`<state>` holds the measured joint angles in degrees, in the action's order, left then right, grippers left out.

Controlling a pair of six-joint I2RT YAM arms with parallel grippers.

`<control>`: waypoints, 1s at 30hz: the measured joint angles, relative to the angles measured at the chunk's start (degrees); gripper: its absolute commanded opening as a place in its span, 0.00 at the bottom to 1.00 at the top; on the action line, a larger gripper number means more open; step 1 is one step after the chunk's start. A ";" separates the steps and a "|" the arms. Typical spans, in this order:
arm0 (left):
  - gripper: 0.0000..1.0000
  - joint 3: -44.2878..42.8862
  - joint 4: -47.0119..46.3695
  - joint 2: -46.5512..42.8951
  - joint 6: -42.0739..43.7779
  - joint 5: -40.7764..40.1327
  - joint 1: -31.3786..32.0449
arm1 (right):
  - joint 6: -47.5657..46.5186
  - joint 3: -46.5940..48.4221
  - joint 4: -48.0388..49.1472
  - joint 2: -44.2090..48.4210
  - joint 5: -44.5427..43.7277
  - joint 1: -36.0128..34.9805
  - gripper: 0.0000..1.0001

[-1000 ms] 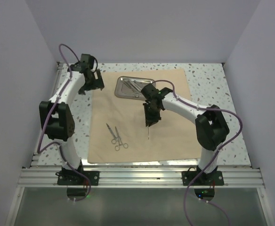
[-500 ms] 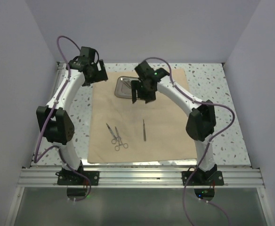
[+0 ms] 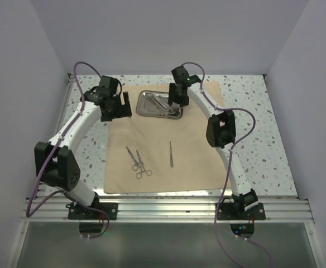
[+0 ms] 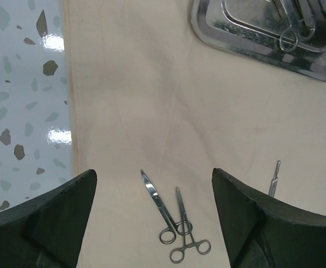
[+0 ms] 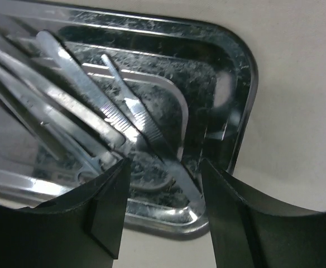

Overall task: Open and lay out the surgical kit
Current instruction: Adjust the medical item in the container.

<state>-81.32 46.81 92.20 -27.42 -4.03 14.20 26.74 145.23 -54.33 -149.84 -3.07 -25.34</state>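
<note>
The tan cloth (image 3: 202,151) lies spread flat on the table. The steel tray (image 3: 141,111) sits at its far edge and holds several slim metal instruments (image 3: 158,102). Scissors (image 3: 132,156), forceps (image 3: 143,168) and a slim straight tool (image 3: 171,154) lie on the cloth. My right gripper (image 3: 176,102) is open, low over the tray's right end. In the right wrist view it (image 5: 163,218) straddles the instruments (image 5: 96,117) near the tray rim (image 5: 247,72). My left gripper (image 3: 118,106) is open and empty left of the tray. In the left wrist view it (image 4: 154,223) hangs high over the cloth's left side, beyond the scissors (image 4: 157,204) and forceps (image 4: 186,234).
Speckled white tabletop (image 3: 247,100) shows around the cloth, and a strip of it shows in the left wrist view (image 4: 23,111). Pale walls close in the back and both sides. A metal rail (image 3: 163,209) runs along the near edge by the arm bases.
My right gripper let go of the slim tool on the cloth, then swung back to the tray's right end. My left gripper shifted right, toward the tray.
</note>
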 measured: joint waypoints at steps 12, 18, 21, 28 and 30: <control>0.87 0.59 0.00 -2.73 -0.02 -1.20 3.19 | -1.95 -0.26 4.72 -2.49 -4.52 -1.46 0.53; 0.88 2.32 0.22 -6.16 -0.02 -2.16 3.19 | -2.51 -7.39 5.79 0.94 -10.62 -2.58 0.37; 0.88 3.52 0.48 -7.98 -0.02 -2.64 3.19 | -1.90 -13.42 6.34 4.44 -12.07 -2.78 0.30; 0.88 4.42 0.96 -9.73 0.00 -3.87 3.19 | 0.79 -16.79 5.92 6.01 -10.91 -2.73 0.15; 0.89 4.42 0.98 -9.84 0.00 -4.02 3.19 | 1.36 -17.03 5.92 6.19 -10.19 -2.56 0.00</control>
<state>-76.90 47.79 82.37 -27.42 -8.05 17.39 28.10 128.20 -48.40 -143.65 -13.26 -27.90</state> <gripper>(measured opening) 0.882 0.123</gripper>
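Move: The right hand, open above the right end of the tray, goes for the right-most medical item, a slim scalpel-like tool lying slantwise. Its middle is about 3 cm ahead, neither left nor right, and 4 cm below. A second slim handle lies about 5 cm ahead and 4 cm left of the hand; scissor rings are about 1 cm back and 4 cm left, equally low. From the left hand that item is roughly 19 cm ahead, 23 cm right and 14 cm down. The right fingers close from half open and pinch the near end of the slim medical item by the tray's near rim. Before that the hand eases slightly forward and down, then draws back about 4 cm and to the right, sinking some 3 cm in all and rolling about 10 degrees, left side down. The left hand, empty and open, backs off and rises about 3 cm each. ##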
